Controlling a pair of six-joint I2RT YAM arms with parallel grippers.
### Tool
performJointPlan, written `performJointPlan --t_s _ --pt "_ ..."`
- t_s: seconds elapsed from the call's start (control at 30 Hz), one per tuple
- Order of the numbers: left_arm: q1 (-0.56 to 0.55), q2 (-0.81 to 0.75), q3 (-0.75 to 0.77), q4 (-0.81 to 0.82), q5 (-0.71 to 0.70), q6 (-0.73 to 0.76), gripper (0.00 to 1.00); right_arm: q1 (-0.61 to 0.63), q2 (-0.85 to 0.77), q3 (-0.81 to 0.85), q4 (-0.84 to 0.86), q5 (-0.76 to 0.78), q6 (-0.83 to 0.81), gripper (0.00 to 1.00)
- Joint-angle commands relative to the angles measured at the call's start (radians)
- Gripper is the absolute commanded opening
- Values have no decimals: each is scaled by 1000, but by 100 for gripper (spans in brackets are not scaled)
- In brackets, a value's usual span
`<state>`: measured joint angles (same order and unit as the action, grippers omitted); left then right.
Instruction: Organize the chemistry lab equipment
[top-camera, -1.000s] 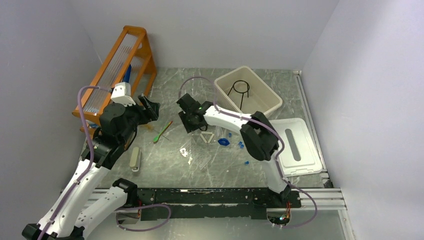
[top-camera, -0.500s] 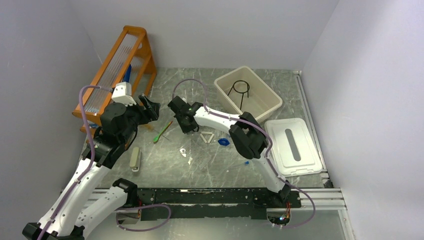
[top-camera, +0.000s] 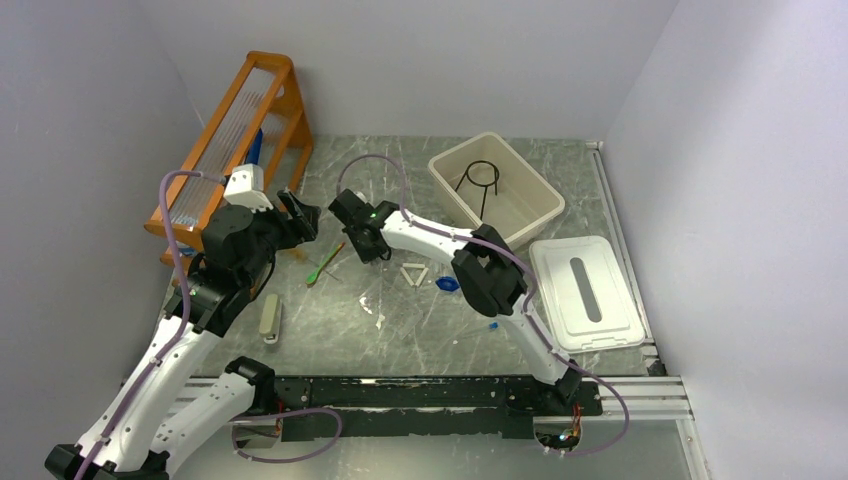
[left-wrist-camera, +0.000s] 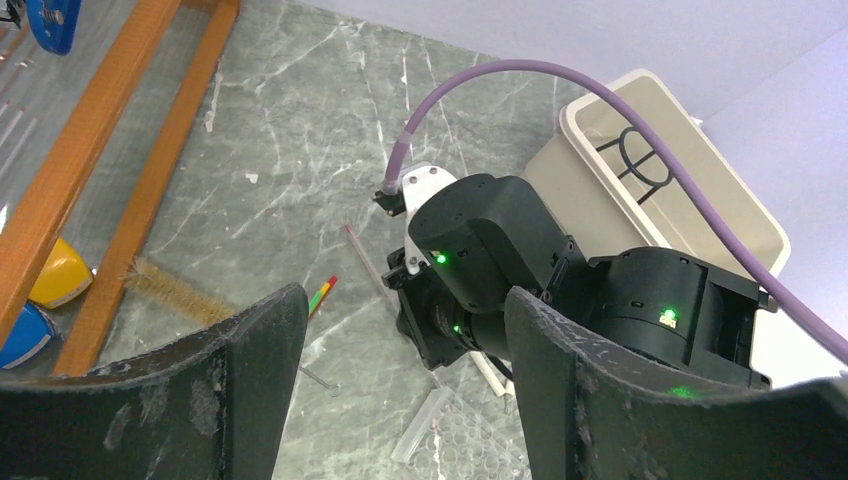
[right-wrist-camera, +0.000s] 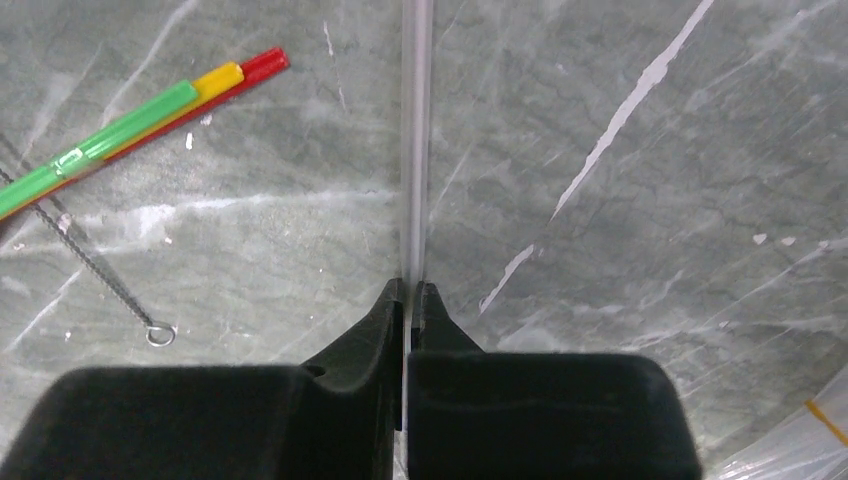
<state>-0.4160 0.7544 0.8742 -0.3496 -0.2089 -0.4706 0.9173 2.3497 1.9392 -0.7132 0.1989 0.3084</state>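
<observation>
My right gripper (top-camera: 362, 240) (right-wrist-camera: 411, 290) is shut on a clear thin tube (right-wrist-camera: 415, 150) that points straight ahead just above the table. The tube also shows in the left wrist view (left-wrist-camera: 365, 258). A green-handled tool (top-camera: 325, 264) (right-wrist-camera: 120, 130) lies just left of it, with a thin wire brush (right-wrist-camera: 100, 275) beside it. A white triangle (top-camera: 413, 274) and a blue piece (top-camera: 447, 284) lie to the right. A black wire ring (top-camera: 480, 180) sits in the beige bin (top-camera: 540, 195). My left gripper (top-camera: 305, 222) (left-wrist-camera: 400, 340) is open and empty, facing the right gripper.
The orange wooden rack (top-camera: 235, 120) stands at the back left. A white lid (top-camera: 585, 292) lies at the right. A clear well plate (left-wrist-camera: 470, 440) lies mid-table, a grey block (top-camera: 269, 317) near the left arm, and a small blue piece (top-camera: 493, 326) at the front.
My right gripper has moved left and a little away, towards the rack, with the tube in it. The left arm has not moved.
</observation>
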Motion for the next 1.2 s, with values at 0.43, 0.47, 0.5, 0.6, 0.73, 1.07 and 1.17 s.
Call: performJointPlan --t_s 0.43,0.47,0.5,0.6,0.73,1.07,1.17 --pt "-4 -14 3 3 17 25 76 -89 -471 -198 308 21 -203 0" --pt "-4 -10 3 10 37 34 76 -103 -507 -220 318 19 -226 0" --pt "-4 -6 3 18 54 43 75 -121 -550 -242 327 12 -249 0" --pt "-4 10 3 32 88 57 75 -201 -651 -300 323 -26 -291 0" --pt "-4 36 6 53 114 53 75 -335 -754 -384 308 -74 -312 0" --pt "-4 66 -25 88 103 24 74 -621 -844 -542 253 -285 -384 0" --pt "-4 66 -33 100 112 24 74 -639 -821 -565 231 -355 -468 0"
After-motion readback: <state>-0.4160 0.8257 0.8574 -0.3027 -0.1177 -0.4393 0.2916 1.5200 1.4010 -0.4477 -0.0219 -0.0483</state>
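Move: The right hand has the glass rod pinched at the tabletop. The storage box's middle lies some 27 cm to its right, 11 cm farther out and about 4 cm up. On the way, the white triangle is 9 cm right and 3 cm back, and the bundle of clear pipettes 14 cm right and 3 cm ahead; the green pencil is 10 cm left and 1 cm back. From the left hand the box is roughly 34 cm right, 16 ahead, 23 lower. Keeping its pinch on the glass rod, the right hand lifts it off the table, at first nearly straight up, to over 25 cm. It swings about 27 cm right and 9 cm forward to the storage box, tilting the fingertips forward some 30 degrees, and sinks about 5 cm late in the swing. ##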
